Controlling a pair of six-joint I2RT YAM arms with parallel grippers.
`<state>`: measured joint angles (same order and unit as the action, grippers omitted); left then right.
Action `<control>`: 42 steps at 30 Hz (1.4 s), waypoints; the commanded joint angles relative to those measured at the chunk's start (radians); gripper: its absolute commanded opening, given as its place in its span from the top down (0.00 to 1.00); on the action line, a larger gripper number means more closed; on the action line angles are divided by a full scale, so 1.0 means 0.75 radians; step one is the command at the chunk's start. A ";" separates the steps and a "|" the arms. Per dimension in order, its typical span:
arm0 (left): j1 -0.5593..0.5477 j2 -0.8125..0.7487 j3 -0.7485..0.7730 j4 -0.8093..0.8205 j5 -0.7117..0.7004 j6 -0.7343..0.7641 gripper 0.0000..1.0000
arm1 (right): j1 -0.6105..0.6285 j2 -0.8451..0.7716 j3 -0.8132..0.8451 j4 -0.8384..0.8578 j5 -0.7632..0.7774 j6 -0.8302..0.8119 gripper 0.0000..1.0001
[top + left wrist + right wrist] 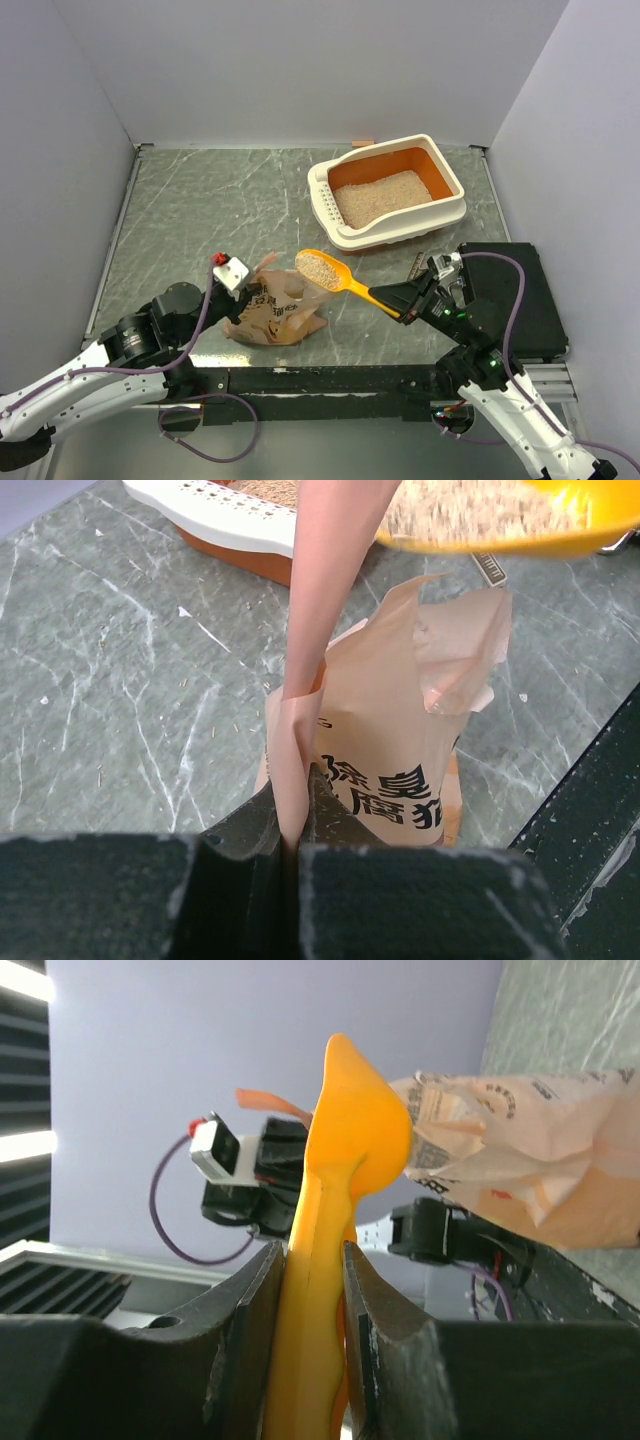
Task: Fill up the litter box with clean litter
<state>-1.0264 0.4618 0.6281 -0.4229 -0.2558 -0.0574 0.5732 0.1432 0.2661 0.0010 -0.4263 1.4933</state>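
The cream litter box [326, 196] with its orange inside stands at the back right, a layer of beige clean litter [382, 198] in it. My right gripper [405, 300] is shut on the handle of a yellow-orange scoop [322, 267], whose bowl is heaped with litter and hovers just above the tan paper bag [272, 318]. From the right wrist, the scoop handle [312, 1300] runs between the jaws. My left gripper [240, 292] is shut on the bag's upper edge [294, 780]. The scoop's bowl [510, 520] shows above the bag's open mouth in the left wrist view.
A flat black box [510, 300] lies at the right side of the table, under my right arm. The litter box's perforated end [225, 505] shows at the top of the left wrist view. Grey marble-patterned tabletop [200, 210] spreads to the left.
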 commanded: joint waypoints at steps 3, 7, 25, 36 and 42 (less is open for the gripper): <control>-0.002 -0.033 0.060 0.145 -0.119 -0.016 0.99 | -0.003 0.022 0.110 0.017 0.247 -0.021 1.00; -0.002 -0.049 0.060 0.147 -0.117 -0.018 0.99 | -0.003 0.069 0.071 0.127 0.349 0.011 1.00; -0.002 -0.063 0.058 0.151 -0.099 -0.015 0.99 | -0.056 0.700 0.069 0.731 0.887 0.071 1.00; -0.002 -0.041 0.073 0.124 -0.135 -0.026 0.99 | -0.281 1.067 0.682 0.054 0.841 -0.591 1.00; -0.004 -0.035 0.085 0.108 -0.156 -0.038 0.99 | -0.400 1.288 1.003 -0.314 0.712 -0.915 1.00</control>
<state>-1.0271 0.4431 0.6281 -0.4324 -0.3134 -0.0723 0.3126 1.0519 0.9222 -0.0380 0.1528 1.0443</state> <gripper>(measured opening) 0.067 0.344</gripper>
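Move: The right hand holds the loaded scoop; the litter box's middle lies about 28 cm ahead of this hand, 5 cm to its right and 20 cm below. The bag is level with the hand, some 21 cm to its left and 18 cm lower; the flat comb lies about 11 cm ahead, 8 cm right, down on the table. From the left hand, the litter box is roughly 26 cm ahead, 29 cm right and 16 cm below. Forward and somewhat right, the right hand carries the full scoop from the bag to above the litter box, about 24 cm out, turning clockwise some 45 degrees on the way. After sinking slightly it climbs again over the last stretch while the wrist rolls its left side down about 25 degrees to tip the scoop, handle still gripped. The left hand keeps pinching the bag's edge, nearly still. ##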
